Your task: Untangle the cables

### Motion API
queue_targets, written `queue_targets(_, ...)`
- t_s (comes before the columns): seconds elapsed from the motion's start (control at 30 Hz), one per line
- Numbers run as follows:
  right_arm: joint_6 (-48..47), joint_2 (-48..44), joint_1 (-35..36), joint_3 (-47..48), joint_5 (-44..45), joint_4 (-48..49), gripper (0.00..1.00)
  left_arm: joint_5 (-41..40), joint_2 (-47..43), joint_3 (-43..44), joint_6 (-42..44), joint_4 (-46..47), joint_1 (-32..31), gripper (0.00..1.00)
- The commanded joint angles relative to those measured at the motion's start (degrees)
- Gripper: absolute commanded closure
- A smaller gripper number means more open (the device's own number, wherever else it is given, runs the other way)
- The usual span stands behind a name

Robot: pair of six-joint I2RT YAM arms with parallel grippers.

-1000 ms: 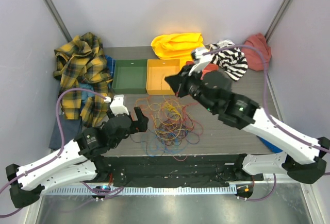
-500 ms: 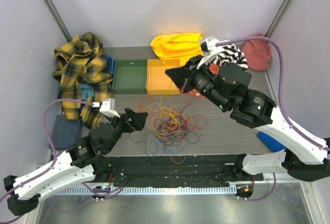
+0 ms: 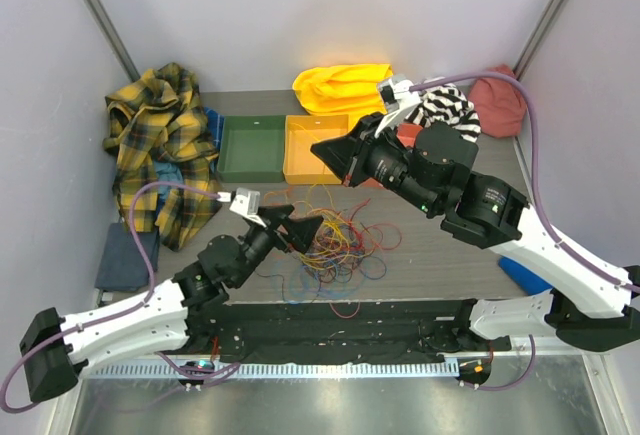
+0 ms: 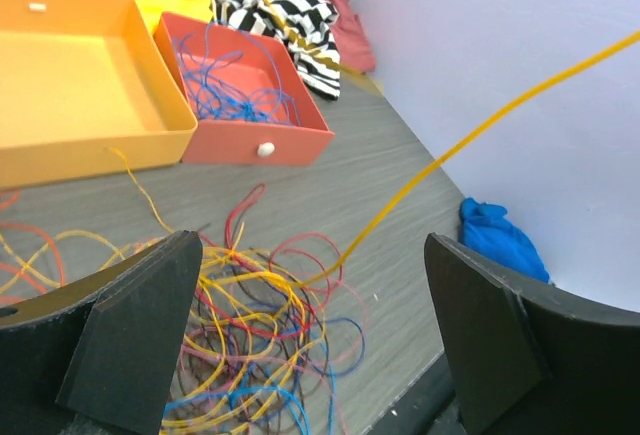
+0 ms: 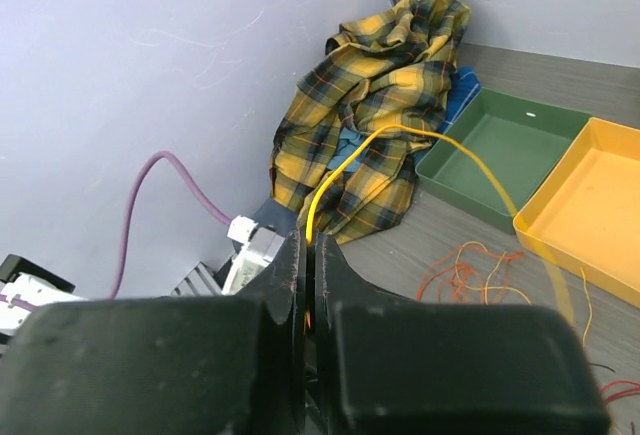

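Note:
The cables (image 3: 338,237) lie in a loose tangle of yellow, red, blue, orange and dark loops in the middle of the table. My left gripper (image 3: 303,227) hangs open at the tangle's left edge. Its wrist view shows the tangle (image 4: 240,340) between and below the wide-apart fingers (image 4: 130,340). A single yellow cable (image 4: 470,130) rises taut from the pile toward the upper right. My right gripper (image 3: 324,152) is above the pile, near the trays. It (image 5: 309,247) is shut on that yellow cable (image 5: 400,135), which arcs out of the jaws.
A green tray (image 3: 250,148) and an orange tray (image 3: 313,150) stand behind the pile. A red tray (image 4: 275,140) holds blue cables. A plaid shirt (image 3: 160,140) lies at the left, with yellow, striped and red cloths (image 3: 345,85) at the back. A blue cloth (image 4: 500,240) lies at the right edge.
My left arm has swung right, bringing its open gripper to the tangle's edge. My right gripper has shifted slightly left, still gripping the yellow cable.

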Motion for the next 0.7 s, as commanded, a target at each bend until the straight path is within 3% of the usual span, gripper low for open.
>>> queue_targets(0.0,1.83,-1.60,0.23,-0.84,-1.52,2.76,0.99,0.25,5.12,2.67,4.91,11.56,0.03,0.13)
queue_targets(0.07,2.18,-2.04,0.32,-1.46,-1.43,2.85,0.99,0.24,7.05,3.81,5.44,11.47,0.03,0.35)
queue_targets(0.1,2.27,-2.65,0.23,-2.15,-1.43,2.85,0.99,0.24,7.24,5.04,5.88,10.08,0.03,0.67)
queue_targets(0.13,2.53,-3.09,0.23,-2.60,-1.34,2.85,0.99,-0.19,7.41,5.57,6.23,8.93,0.03,0.87)
queue_targets(0.17,2.54,-3.53,0.23,-2.95,-1.17,2.77,0.98,-0.89,6.98,6.27,6.50,7.36,0.03,1.00)
queue_targets(0.23,2.54,-4.76,0.23,-4.44,-0.82,2.77,0.83,-3.69,5.75,8.03,7.02,2.17,0.03,1.00)
queue_targets(0.27,2.45,-5.20,0.23,-4.97,-0.29,2.59,0.58,-4.84,3.66,8.82,7.11,0.59,0.03,1.00)
queue_targets(0.37,3.06,-7.66,0.32,-8.65,2.34,1.27,0.33,-10.20,0.83,15.57,7.73,-10.55,0.12,1.00)
queue_targets(0.53,4.99,-12.23,0.23,-20.69,6.74,2.50,0.28,-11.97,2.84,34.11,10.97,-29.61,0.21,1.00)
queue_targets(0.67,6.49,-12.76,0.23,-26.85,6.22,5.05,0.28,-10.75,8.63,52.19,13.87,-37.20,0.29,1.00)
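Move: The yellow cable hangs from the right hand's shut fingers and crosses just inside the left hand's open fingertips, roughly 1 cm ahead and 2 cm right of that hand. The cable pile's middle lies some 22 cm below the left hand, 4 cm ahead and 8 cm right; from the right hand about 4 cm ahead, level sideways and 44 cm down. From the left hand the orange box is about 27 cm ahead, 1 cm right, and the red box 26 cm ahead, 18 cm right, both 22 cm lower. The left fingers pinch the yellow cable after a short reach right and forward, then carry it steeply up, about 20 cm, veering left away from the pile. Once they have shut, the right fingers open and let go of the cable; that hand sinks some 10 cm towards the pile, easing right, with its fingers left open. ##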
